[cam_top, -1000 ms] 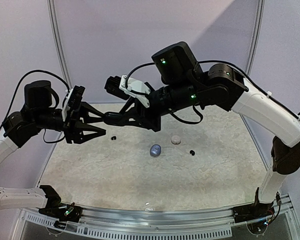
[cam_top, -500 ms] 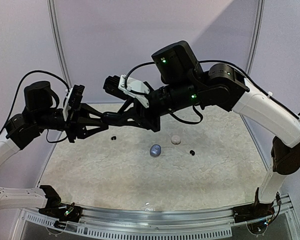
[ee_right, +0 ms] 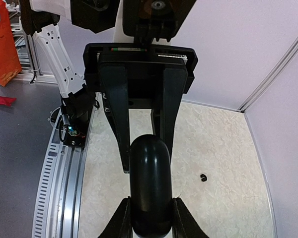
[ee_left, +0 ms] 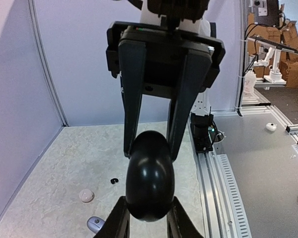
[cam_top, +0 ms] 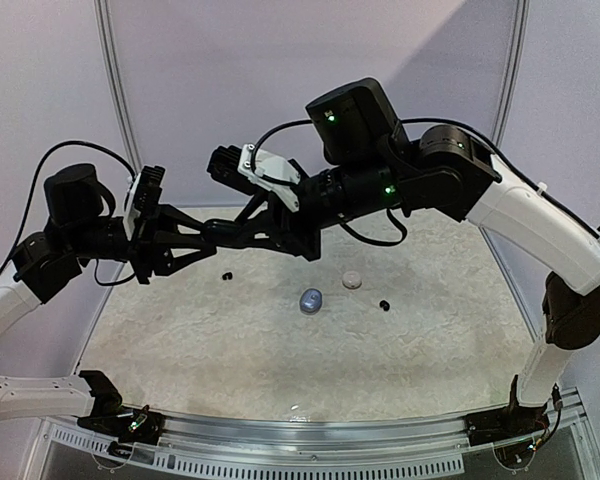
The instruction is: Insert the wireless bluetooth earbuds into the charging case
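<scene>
A glossy black charging case (ee_left: 150,173) hangs in mid-air, closed, with a gripper on each end. My left gripper (ee_left: 148,201) is shut on its near end in the left wrist view. My right gripper (ee_right: 150,206) is shut on the opposite end, and the case (ee_right: 150,183) fills the gap between its fingers. In the top view the two grippers meet at the case (cam_top: 216,237) above the table's left rear. Two black earbuds lie on the table, one (cam_top: 226,275) below the case and one (cam_top: 384,304) to the right. No earbud is in either gripper.
A silvery-blue rounded piece (cam_top: 311,299) and a small white rounded piece (cam_top: 352,280) lie mid-table; I cannot tell whether they are cases or buds. The pale mottled tabletop (cam_top: 230,350) is walled at the back and sides. A metal rail (cam_top: 310,430) runs along the near edge.
My left gripper stood open beside the case a second ago. It has shut on the case's free end. The right gripper kept its grip.
</scene>
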Robot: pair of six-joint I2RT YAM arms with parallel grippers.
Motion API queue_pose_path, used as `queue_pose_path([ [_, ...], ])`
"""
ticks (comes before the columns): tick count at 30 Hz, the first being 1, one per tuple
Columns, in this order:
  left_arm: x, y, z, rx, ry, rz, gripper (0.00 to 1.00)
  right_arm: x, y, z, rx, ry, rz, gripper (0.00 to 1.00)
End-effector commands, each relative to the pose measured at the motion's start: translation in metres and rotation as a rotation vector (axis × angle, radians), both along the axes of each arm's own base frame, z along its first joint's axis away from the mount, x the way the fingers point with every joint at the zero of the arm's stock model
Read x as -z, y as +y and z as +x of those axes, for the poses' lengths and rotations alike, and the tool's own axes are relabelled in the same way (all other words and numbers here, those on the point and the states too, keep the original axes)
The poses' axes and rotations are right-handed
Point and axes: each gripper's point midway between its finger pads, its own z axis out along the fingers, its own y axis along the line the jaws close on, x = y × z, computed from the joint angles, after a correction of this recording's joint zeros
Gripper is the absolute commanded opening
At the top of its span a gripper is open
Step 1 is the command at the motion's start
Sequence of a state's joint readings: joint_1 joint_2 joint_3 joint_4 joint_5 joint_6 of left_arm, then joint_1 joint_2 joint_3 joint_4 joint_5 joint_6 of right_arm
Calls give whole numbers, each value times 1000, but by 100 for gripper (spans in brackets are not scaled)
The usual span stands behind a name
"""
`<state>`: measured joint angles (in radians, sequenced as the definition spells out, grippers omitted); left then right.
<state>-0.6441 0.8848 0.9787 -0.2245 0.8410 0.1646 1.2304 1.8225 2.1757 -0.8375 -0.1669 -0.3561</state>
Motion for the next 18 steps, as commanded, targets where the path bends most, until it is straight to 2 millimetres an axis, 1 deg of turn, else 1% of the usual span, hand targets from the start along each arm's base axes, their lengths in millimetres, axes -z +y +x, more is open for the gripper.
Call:
queue_pose_path([
  [1, -14, -2, -9, 38, -25, -65, 0, -2, 11, 8, 40, -6, 43, 30],
  [4, -15, -1, -11, 40, -53, -75, 0, -3, 11, 13, 74, -16, 62, 35],
  [9, -14, -1, -15, 64, -101, -64, 0, -3, 13, 20, 111, -23, 70, 37],
  [12, -4, -1, -16, 61, -127, -20, 0, -7, 13, 21, 118, -22, 85, 38],
  [14, 4, 0, -13, 44, -144, 9, 0, -10, 12, 21, 119, -18, 94, 43],
  [18, 12, 2, -14, 51, -217, 46, 0, -16, 11, 23, 139, -13, 115, 51],
])
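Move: The black charging case is already pinched at both ends in mid-air: its middle lies about 2 cm to the right of the left hand point and about 3 cm to the left of the right one, at their height and level fore-and-aft. From the left hand, roughly 36 cm lower on the table, the blue case is some 16 cm ahead and 17 cm right, and the black earbuds are 24 cm ahead and 5 cm left. The right hand's grip on the black case ends as its fingers spread from about a quarter to half open; it shifts about 1 cm forward and 1 cm left along the case, so the outer finger stands clear and the base-side one stays close beside it. The left fingers keep their pinch, rising 1 cm, sinking half of that again and rolling some 10 degrees, forward side up. ##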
